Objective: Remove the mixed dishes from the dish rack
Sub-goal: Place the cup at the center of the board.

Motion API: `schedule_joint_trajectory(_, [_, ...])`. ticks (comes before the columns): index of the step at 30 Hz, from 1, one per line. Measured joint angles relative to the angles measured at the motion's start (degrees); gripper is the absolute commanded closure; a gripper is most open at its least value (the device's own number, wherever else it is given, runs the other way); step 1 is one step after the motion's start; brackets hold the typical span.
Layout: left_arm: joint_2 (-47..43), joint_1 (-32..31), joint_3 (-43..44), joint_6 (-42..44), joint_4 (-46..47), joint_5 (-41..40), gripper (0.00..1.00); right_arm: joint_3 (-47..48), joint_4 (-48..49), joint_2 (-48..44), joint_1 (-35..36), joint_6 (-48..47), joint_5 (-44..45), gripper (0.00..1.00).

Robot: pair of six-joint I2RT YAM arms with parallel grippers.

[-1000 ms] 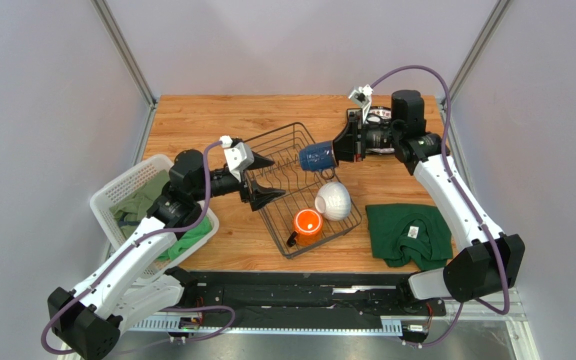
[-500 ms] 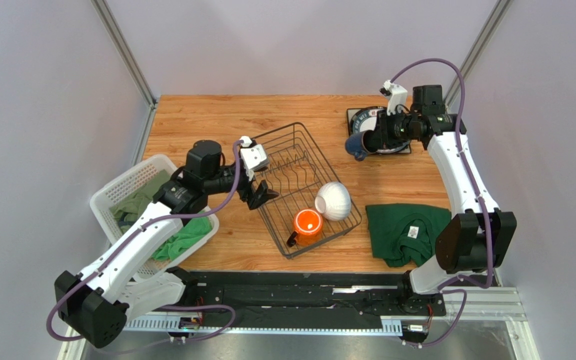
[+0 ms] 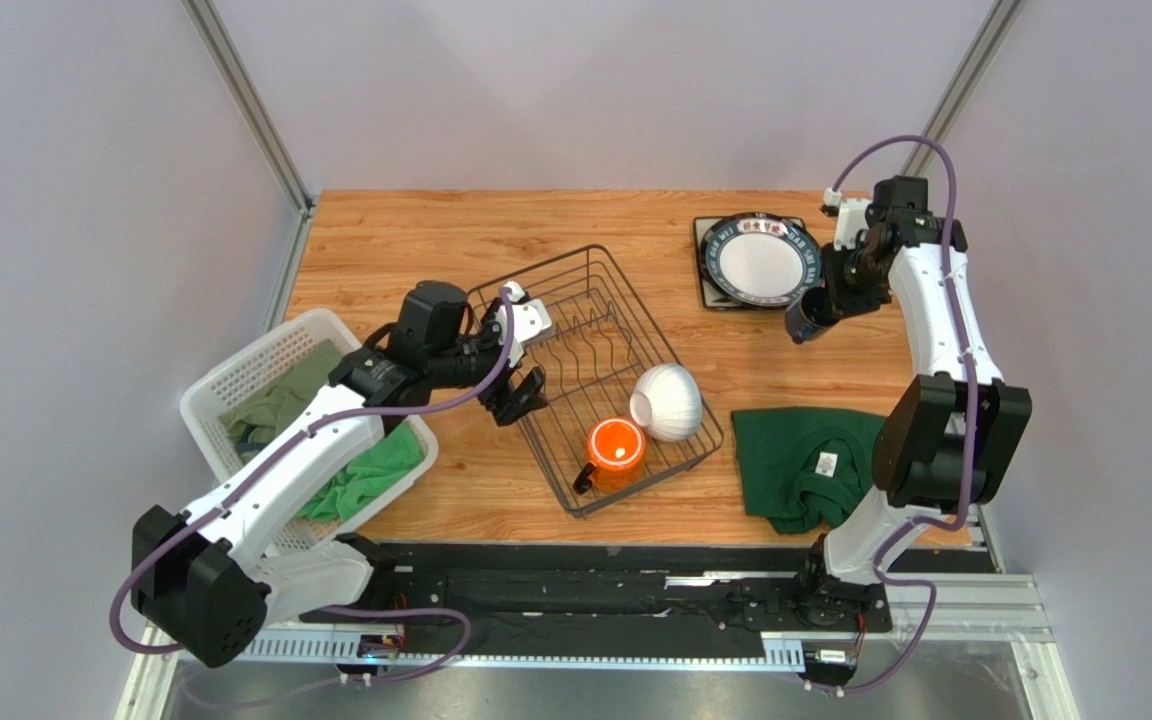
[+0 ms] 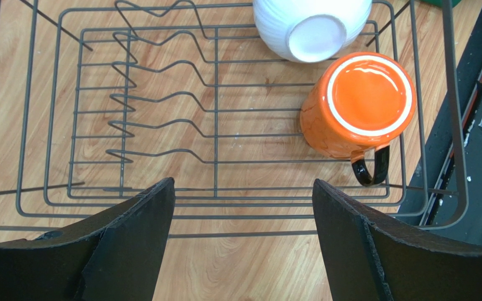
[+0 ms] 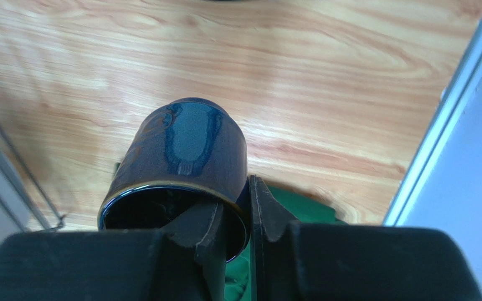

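The black wire dish rack (image 3: 575, 338) sits mid-table and holds an orange mug (image 3: 615, 447) and a white ribbed bowl (image 3: 668, 401) at its near end. My left gripper (image 3: 515, 393) hangs open over the rack's left side. In the left wrist view its jaws (image 4: 243, 200) stand wide over the rack (image 4: 215, 94), with the orange mug (image 4: 356, 106) and bowl (image 4: 309, 28) beyond. My right gripper (image 3: 823, 308) is shut on the dark blue mug (image 3: 805, 318), just right of a round white plate (image 3: 755, 258). One finger is inside the mug (image 5: 187, 157) and one outside its wall.
A white slotted basket (image 3: 259, 375) with green cloths stands at the left. A green cloth (image 3: 815, 465) lies at the near right, also seen under the mug (image 5: 287, 207). The metal frame post (image 5: 438, 125) and the wall run close to my right gripper.
My right arm has carried the dark blue mug from above the rack to the right, past the plate. My left gripper has shifted along the rack's left side, towards its near end.
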Motion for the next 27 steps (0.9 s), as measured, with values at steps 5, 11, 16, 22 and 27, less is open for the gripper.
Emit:
schedule_joint_trajectory(5, [1.40, 0.00, 1.01, 0.15, -0.76, -0.85, 0.13, -0.26, -0.76, 3.30, -3.02, -2.12, 3.39, 1.00])
schedule_joint_trajectory(11, [1.46, 0.00, 1.81, 0.31, -1.40, -1.25, 0.13, -0.26, 0.07, 7.45, -5.66, -3.91, 5.77, 1.00])
schedule_joint_trajectory(16, [1.46, 0.00, 1.81, 0.37, -2.01, -1.22, 0.13, -0.17, 1.33, 12.26, -7.50, -5.01, 8.02, 1.00])
schedule_joint_trajectory(22, [1.64, 0.00, 1.81, 0.39, -2.03, -1.20, 0.13, 0.85, 1.99, 16.37, -9.07, -5.73, 8.87, 1.00])
schedule_joint_trajectory(27, [2.43, 0.00, 1.84, 0.37, -2.01, -1.09, 0.13, 3.08, 2.47, 17.75, -10.01, -5.90, 9.09, 1.00])
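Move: The bare patch of board that the held cup is being taken to lies about 8 cm to the right of the right hand, 1 cm back, and some 16 cm below. The plate stack stands about 13 cm ahead and 6 cm to the left of that hand, the green cloth about 20 cm back and 5 cm to the right, both some 16 cm down. From the left hand the patch is roughly 50 cm to the right, 8 cm ahead and 18 cm below. The cup, still pinched at its rim by the right hand, is carried about 10 cm to the right and as much down, away from the plate stack and towards the bare board beyond the cloth. The descent steepens, then levels off at the end. The hand tips about 15 degrees so its fingers point more nearly straight down; they keep their hold. ##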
